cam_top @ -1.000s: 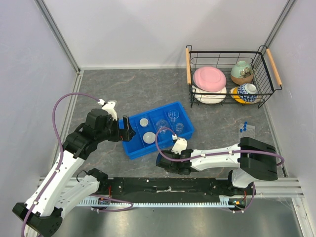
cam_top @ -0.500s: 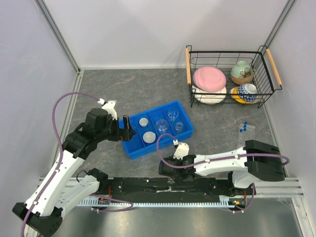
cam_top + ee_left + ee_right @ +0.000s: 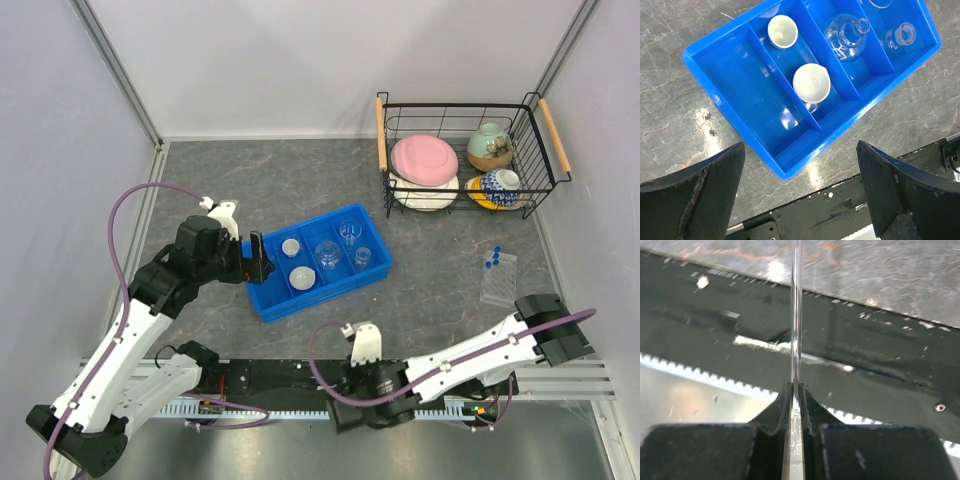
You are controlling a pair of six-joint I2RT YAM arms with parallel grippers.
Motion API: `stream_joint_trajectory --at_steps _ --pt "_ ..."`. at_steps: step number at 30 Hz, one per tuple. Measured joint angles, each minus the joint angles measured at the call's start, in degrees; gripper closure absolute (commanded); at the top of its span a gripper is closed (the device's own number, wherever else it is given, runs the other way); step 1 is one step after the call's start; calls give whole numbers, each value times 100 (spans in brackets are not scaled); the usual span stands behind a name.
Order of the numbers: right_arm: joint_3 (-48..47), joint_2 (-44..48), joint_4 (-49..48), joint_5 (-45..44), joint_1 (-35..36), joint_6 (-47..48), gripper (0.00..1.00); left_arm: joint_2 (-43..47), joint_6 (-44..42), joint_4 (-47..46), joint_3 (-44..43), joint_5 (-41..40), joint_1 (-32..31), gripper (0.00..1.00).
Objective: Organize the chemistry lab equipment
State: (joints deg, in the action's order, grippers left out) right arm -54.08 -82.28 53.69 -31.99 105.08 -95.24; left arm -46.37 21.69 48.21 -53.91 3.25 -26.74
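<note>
A blue tray (image 3: 268, 300) holds two white dishes (image 3: 291, 247), a clear flask (image 3: 328, 254) and small beakers (image 3: 350, 233). My left gripper (image 3: 255, 258) hovers open over the tray's left end. In the left wrist view its wide-apart fingers (image 3: 695, 190) frame the tray (image 3: 715, 65), the dishes (image 3: 811, 82) and the flask (image 3: 847, 36). My right gripper (image 3: 796, 390) is shut on a thin clear glass rod (image 3: 796, 315) that sticks straight out from the jaws. In the top view the right wrist (image 3: 375, 385) sits low over the base rail. A rack of blue-capped tubes (image 3: 498, 275) lies at the right.
At the back right a wire basket (image 3: 381, 135) holds a pink plate (image 3: 424, 158) and patterned bowls (image 3: 490, 146). The black base rail (image 3: 280, 378) and toothed cable strip run along the near edge, right under the right gripper. Grey walls close in both sides.
The right arm has pulled back from beside the blue tray to the near edge, low over the base rail. The left arm has barely moved.
</note>
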Motion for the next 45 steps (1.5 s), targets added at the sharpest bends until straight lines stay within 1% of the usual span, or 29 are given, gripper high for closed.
stream_joint_trajectory --at_steps 4,7,9,11,13,16,18,21,24,27,30,38,41,45 --pt "-866 -470 516 -275 498 90 100 -33 -20 13 -11 -24 0 0" --pt "-1537 -855 911 -612 570 319 100 -31 -20 26 -20 -52 0 0" --pt "-1893 -988 1095 -859 483 568 100 -7 -17 118 -85 -83 0 0" --pt "-2094 -986 1169 -1064 286 846 100 42 -15 225 -203 -118 0 0" --pt "-2186 -903 1119 -1239 -79 1298 100 83 -15 339 -433 -127 0 0" --pt "-2188 -623 789 -1373 -787 2118 100 166 -11 442 -822 -190 0 0" --pt "-2186 -400 382 -1366 -1281 2708 100 243 7 476 -984 -326 0 0" --pt "-2240 -210 -267 -1182 -2031 3641 100 393 57 575 -1080 -678 0 0" --pt "-2490 -341 -846 -822 -2586 4437 100 455 74 667 -1137 -988 0 0" --pt "-2852 -719 -1388 -339 -2986 5034 100 409 76 704 -1152 -1259 0 0" --pt "-3338 -1327 -1873 249 -3333 5497 100 326 76 721 -1150 -1473 0 0" --pt "-4461 -2887 -2326 1416 -3825 6015 100 249 76 662 -951 -1886 7 0" --pt "-4610 -3195 -2343 1685 -3888 6078 100 225 74 612 -850 -1963 50 0" --pt "-4614 -3359 -2341 1904 -3904 6102 100 186 70 474 -710 -1958 188 0"
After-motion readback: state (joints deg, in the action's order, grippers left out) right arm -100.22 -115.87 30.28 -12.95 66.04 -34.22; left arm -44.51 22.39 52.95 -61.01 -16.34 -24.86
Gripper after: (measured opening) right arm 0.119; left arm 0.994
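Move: The right hand already holds the slender glass tube. The box's empty end compartment lies about 23 cm ahead of that hand, 20 cm to its left and 5 cm below. Next to that compartment, the white bowl stands some 24 cm ahead and 12 cm left of the hand, and the small white cup about 31 cm ahead and 15 cm left. The compartment is almost straight under the left hand, about 18 cm down. Keep the glass tube pinched and lift it in an arc, first slightly back, then some 25 cm forward and 20 cm left over the blue box, rising about 15 cm before sinking again over the empty end compartment; turn the wrist some 20 degrees counter-clockwise. Meanwhile raise the open left gripper and swing it about 6 cm left, out of the way. ##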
